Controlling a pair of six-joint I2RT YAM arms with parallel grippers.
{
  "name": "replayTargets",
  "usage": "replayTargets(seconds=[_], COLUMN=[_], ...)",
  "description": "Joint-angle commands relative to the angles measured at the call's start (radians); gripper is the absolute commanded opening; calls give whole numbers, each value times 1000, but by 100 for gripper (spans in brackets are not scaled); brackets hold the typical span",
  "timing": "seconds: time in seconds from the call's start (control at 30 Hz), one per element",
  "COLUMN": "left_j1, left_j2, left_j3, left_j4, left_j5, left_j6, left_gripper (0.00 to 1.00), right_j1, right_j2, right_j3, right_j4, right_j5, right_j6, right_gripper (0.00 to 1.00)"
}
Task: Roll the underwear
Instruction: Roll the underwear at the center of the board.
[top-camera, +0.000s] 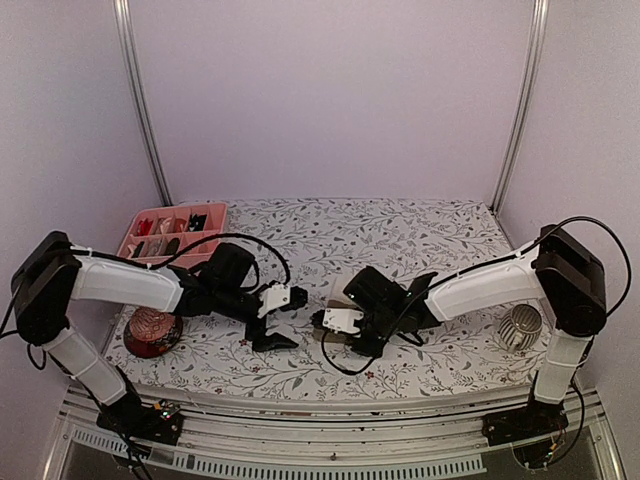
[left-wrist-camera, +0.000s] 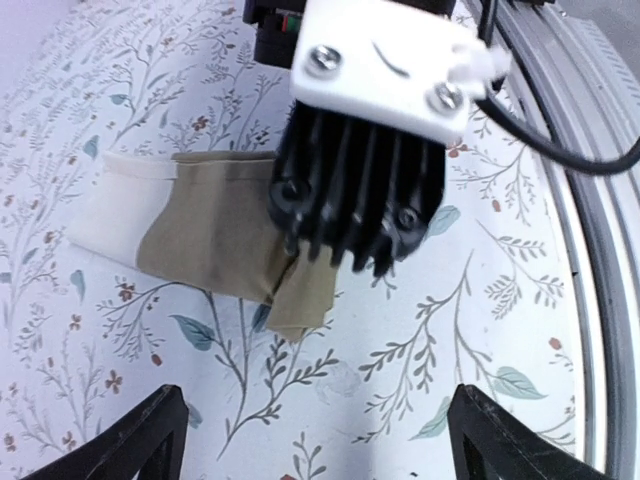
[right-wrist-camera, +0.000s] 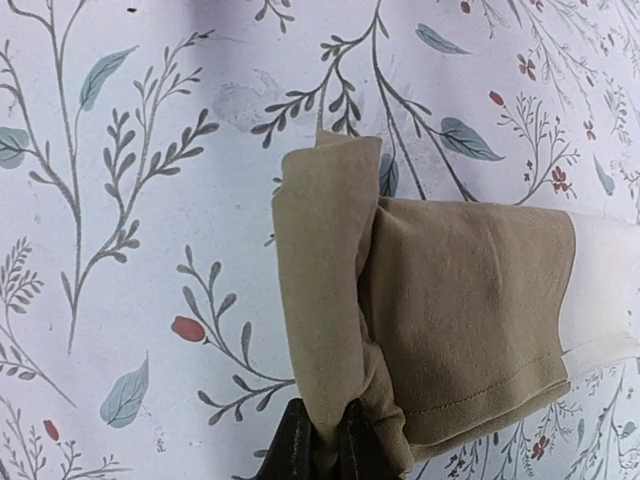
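Observation:
The tan-beige underwear (right-wrist-camera: 460, 310) lies flat on the floral table cover, its pale band (right-wrist-camera: 605, 290) at one end. The other end is folded over into a thick flap. My right gripper (right-wrist-camera: 325, 445) is shut on the near edge of that flap. In the left wrist view the same underwear (left-wrist-camera: 200, 250) lies partly under the right gripper's black body (left-wrist-camera: 360, 170). My left gripper (left-wrist-camera: 315, 450) is open and holds nothing; it hovers over bare cover just short of the cloth's folded corner. From above, the left gripper (top-camera: 275, 338) and the right gripper (top-camera: 345, 335) stand close together near the table's front.
A pink compartment tray (top-camera: 170, 232) with small items stands at the back left. A dark red round object (top-camera: 152, 332) sits under the left arm. A pale ribbed object (top-camera: 520, 325) is at the right edge. The table's metal front rail (left-wrist-camera: 600, 250) runs close by.

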Motion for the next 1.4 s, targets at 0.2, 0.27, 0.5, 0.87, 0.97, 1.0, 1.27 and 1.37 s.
replayTargets(seconds=[0.2, 0.27, 0.5, 0.87, 0.97, 1.0, 1.27, 1.37], left_j1=[-220, -259, -363, -476, -485, -486, -486, -486], left_j2=[-112, -102, -5, 164, 205, 219, 319, 341], left_j3=[-280, -288, -275, -280, -264, -259, -249, -254], left_j4=[518, 546, 600, 766, 787, 794, 872, 897], left_j5=[-340, -378, -484, -631, -667, -683, -762, -774], left_j6=[138, 162, 237, 324, 345, 350, 392, 400], left_gripper=[91, 91, 76, 64, 54, 53, 43, 34], right_j1=[-113, -125, -140, -171, -171, -171, -173, -174], right_j2=[66, 99, 171, 210, 211, 211, 225, 226], right_j3=[124, 153, 232, 257, 249, 247, 247, 249], right_j4=[-322, -365, -433, -458, -457, -458, -465, -465], right_j5=[-528, -597, -660, -672, -668, -668, -658, -653], right_j6=[37, 35, 33, 53, 52, 52, 46, 44], right_gripper=[4, 5, 6, 6, 6, 6, 5, 5])
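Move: The free left end of the underwear's rolled edge lies about 8 cm right of the left hand, level with it fore and aft, and some 6 cm lower. The right fingers already pinch that rolled edge, with its free end about 10 cm to their left and 1 cm lower. From the right hand, the flat underwear body lies some 7 cm ahead and 4 cm left, the white part about 14 cm ahead and 4 cm left. Back and to the right goes the left hand, then down about 5 cm and slightly forward again, fingers swinging nearly 50 degrees from steeply down towards forward-right and closing to under half open astride the roll's left end. The right hand keeps its pinch and drags the rolled edge back about 4 cm, its fingertips tilting some 40 degrees back towards the base, then holds still. ##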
